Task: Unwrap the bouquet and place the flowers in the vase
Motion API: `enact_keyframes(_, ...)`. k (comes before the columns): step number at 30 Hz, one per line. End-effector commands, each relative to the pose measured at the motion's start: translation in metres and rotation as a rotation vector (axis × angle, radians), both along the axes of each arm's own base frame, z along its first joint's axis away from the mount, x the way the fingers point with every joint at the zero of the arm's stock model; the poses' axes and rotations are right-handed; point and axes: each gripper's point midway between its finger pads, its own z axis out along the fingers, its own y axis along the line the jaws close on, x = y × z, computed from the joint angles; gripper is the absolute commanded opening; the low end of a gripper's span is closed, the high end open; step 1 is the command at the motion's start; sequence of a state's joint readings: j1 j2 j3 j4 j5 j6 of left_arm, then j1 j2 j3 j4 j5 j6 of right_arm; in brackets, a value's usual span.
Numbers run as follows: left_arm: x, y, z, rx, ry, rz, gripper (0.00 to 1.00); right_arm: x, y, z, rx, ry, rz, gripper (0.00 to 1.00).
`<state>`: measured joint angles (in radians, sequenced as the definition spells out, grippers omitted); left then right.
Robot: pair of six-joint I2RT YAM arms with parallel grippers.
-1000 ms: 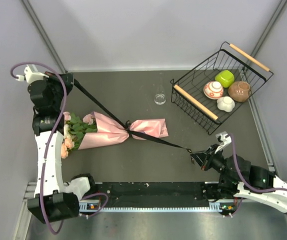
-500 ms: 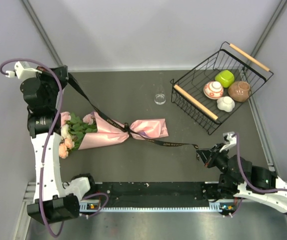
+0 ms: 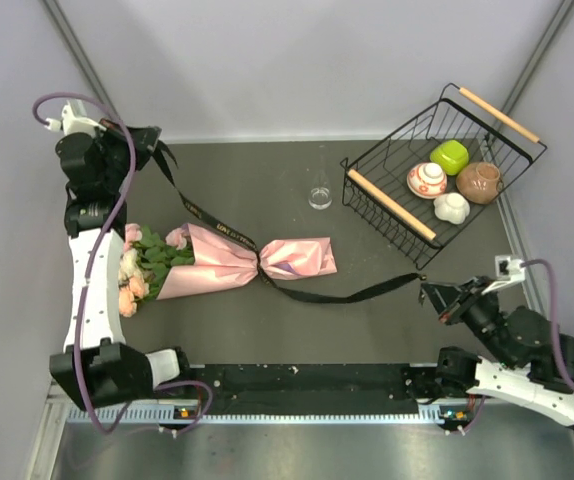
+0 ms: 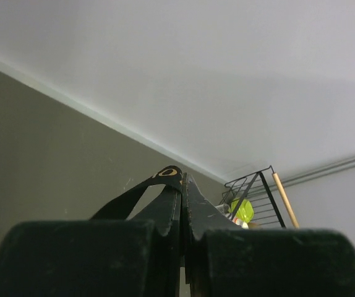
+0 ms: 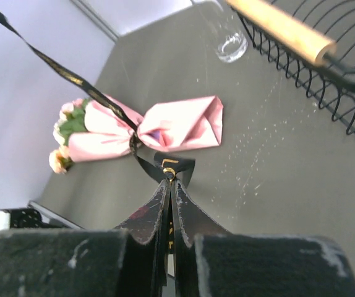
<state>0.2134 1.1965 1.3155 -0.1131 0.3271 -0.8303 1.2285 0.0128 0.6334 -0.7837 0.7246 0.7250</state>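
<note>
The bouquet (image 3: 229,262) lies on the dark table, its pink paper (image 5: 180,124) pinched at the waist by the black ribbon (image 3: 332,298). The flowers (image 3: 139,268) poke out of its left end, also seen in the right wrist view as pink and green flowers (image 5: 68,127). My left gripper (image 3: 157,150) is raised at the far left, shut on one ribbon end (image 4: 165,174). My right gripper (image 3: 430,293) is raised at the right, shut on the other ribbon end (image 5: 175,164). The clear vase (image 3: 320,196) stands upright behind the bouquet, apart from both grippers.
A black wire basket (image 3: 390,203) with wooden handles stands at the back right, holding a green cup, a patterned bowl, a brown pot and a white dish. Its near handle (image 5: 279,26) lies close to the vase (image 5: 232,46). Grey walls enclose the table.
The right gripper has drawn back to the right with its ribbon end. The left gripper shifted slightly right at the back. The ribbon's right stretch now sags onto the table instead of running taut.
</note>
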Motion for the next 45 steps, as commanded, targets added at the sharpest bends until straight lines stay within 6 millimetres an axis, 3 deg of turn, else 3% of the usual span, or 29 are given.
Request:
enact_keyframes(1, 0.026, -0.003, -0.010, -0.006, 0.002, -0.055, 0.00, -0.005, -0.037, 0.028, 0.095, -0.063, -0.043, 0.00)
enact_keyframes(4, 0.046, -0.007, -0.029, -0.047, 0.057, -0.100, 0.00, -0.003, -0.037, 0.023, 0.100, -0.044, -0.063, 0.00)
enact_keyframes(9, 0.073, -0.026, -0.047, -0.049, 0.099, -0.161, 0.00, -0.002, -0.018, 0.003, 0.084, -0.002, -0.039, 0.00)
enact_keyframes(10, 0.081, -0.033, -0.063, -0.039, 0.142, -0.175, 0.00, -0.001, -0.009, 0.004, 0.087, -0.003, -0.025, 0.00)
enact_keyframes(12, 0.090, -0.037, -0.062, -0.013, 0.155, -0.170, 0.00, -0.003, 0.011, -0.006, 0.053, 0.004, 0.038, 0.00)
enact_keyframes(13, 0.095, -0.043, -0.080, 0.007, 0.208, -0.180, 0.00, -0.002, 0.022, -0.010, 0.044, 0.004, 0.057, 0.00)
enact_keyframes(17, 0.110, -0.056, -0.086, 0.079, 0.243, -0.190, 0.00, -0.001, 0.063, -0.040, -0.128, 0.065, 0.139, 0.00)
enact_keyframes(19, 0.119, -0.064, -0.096, 0.116, 0.268, -0.196, 0.00, 0.001, 0.071, -0.046, -0.186, 0.072, 0.152, 0.00)
enact_keyframes(21, 0.123, -0.066, -0.090, 0.134, 0.271, -0.193, 0.00, 0.004, 0.081, -0.058, -0.263, 0.094, 0.158, 0.00)
enact_keyframes(27, 0.133, -0.065, -0.098, 0.154, 0.305, -0.190, 0.00, 0.012, 0.088, -0.060, -0.334, 0.099, 0.138, 0.00)
enact_keyframes(31, 0.128, -0.067, -0.100, 0.168, 0.326, -0.202, 0.32, 0.013, 0.085, -0.069, -0.339, 0.110, 0.122, 0.00)
enact_keyframes(32, 0.126, -0.067, -0.098, 0.177, 0.325, -0.199, 0.49, 0.012, 0.085, -0.071, -0.341, 0.112, 0.129, 0.05)
enact_keyframes(34, 0.115, -0.077, -0.094, 0.218, 0.329, -0.216, 0.58, 0.012, 0.085, -0.076, -0.348, 0.129, 0.133, 0.06)
enact_keyframes(35, 0.111, -0.079, -0.096, 0.237, 0.337, -0.201, 0.68, 0.010, 0.087, -0.078, -0.348, 0.137, 0.148, 0.06)
enact_keyframes(36, 0.101, -0.081, -0.085, 0.265, 0.314, -0.198, 0.71, 0.009, 0.088, -0.080, -0.346, 0.144, 0.149, 0.07)
enact_keyframes(38, 0.086, -0.096, -0.095, 0.286, 0.335, -0.215, 0.78, 0.007, 0.090, -0.086, -0.358, 0.155, 0.167, 0.11)
enact_keyframes(39, 0.073, -0.104, -0.085, 0.304, 0.309, -0.216, 0.79, 0.006, 0.090, -0.090, -0.375, 0.158, 0.179, 0.19)
enact_keyframes(40, 0.065, -0.108, -0.101, 0.314, 0.338, -0.226, 0.79, 0.003, 0.094, -0.092, -0.382, 0.164, 0.207, 0.22)
enact_keyframes(41, 0.061, -0.113, -0.098, 0.323, 0.314, -0.230, 0.93, 0.002, 0.096, -0.097, -0.409, 0.176, 0.219, 0.24)
enact_keyframes(42, 0.052, -0.114, -0.092, 0.346, 0.292, -0.223, 0.99, 0.001, 0.097, -0.100, -0.422, 0.179, 0.232, 0.27)
enact_keyframes(43, 0.045, -0.122, -0.102, 0.363, 0.310, -0.243, 0.99, -0.002, 0.100, -0.102, -0.426, 0.191, 0.250, 0.39)
enact_keyframes(45, 0.031, -0.129, -0.100, 0.392, 0.297, -0.255, 0.99, -0.002, 0.102, -0.107, -0.444, 0.207, 0.252, 0.55)
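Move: From the left gripper, which holds one black ribbon end, the bare table spot for laying it is about 16 cm ahead, 7 cm right and 41 cm down; the bouquet's ribbon knot lies some 7 cm back and 20 cm right, the glass vase 14 cm ahead and 36 cm right. From the right gripper, holding the other end, its spot is about 7 cm ahead, 9 cm left and 23 cm down; the knot is 19 cm ahead, 35 cm left. Carry the left gripper with its slack ribbon end about 13 cm forward, 11 cm down and 7 cm right, tipping it some 20 degrees down, open it wide to let the ribbon go, then draw back and farther right. Lift the right gripper slightly, then bring it left and down about 10 cm towards the knot, rolling its left side down, and open it partway to release its end. ##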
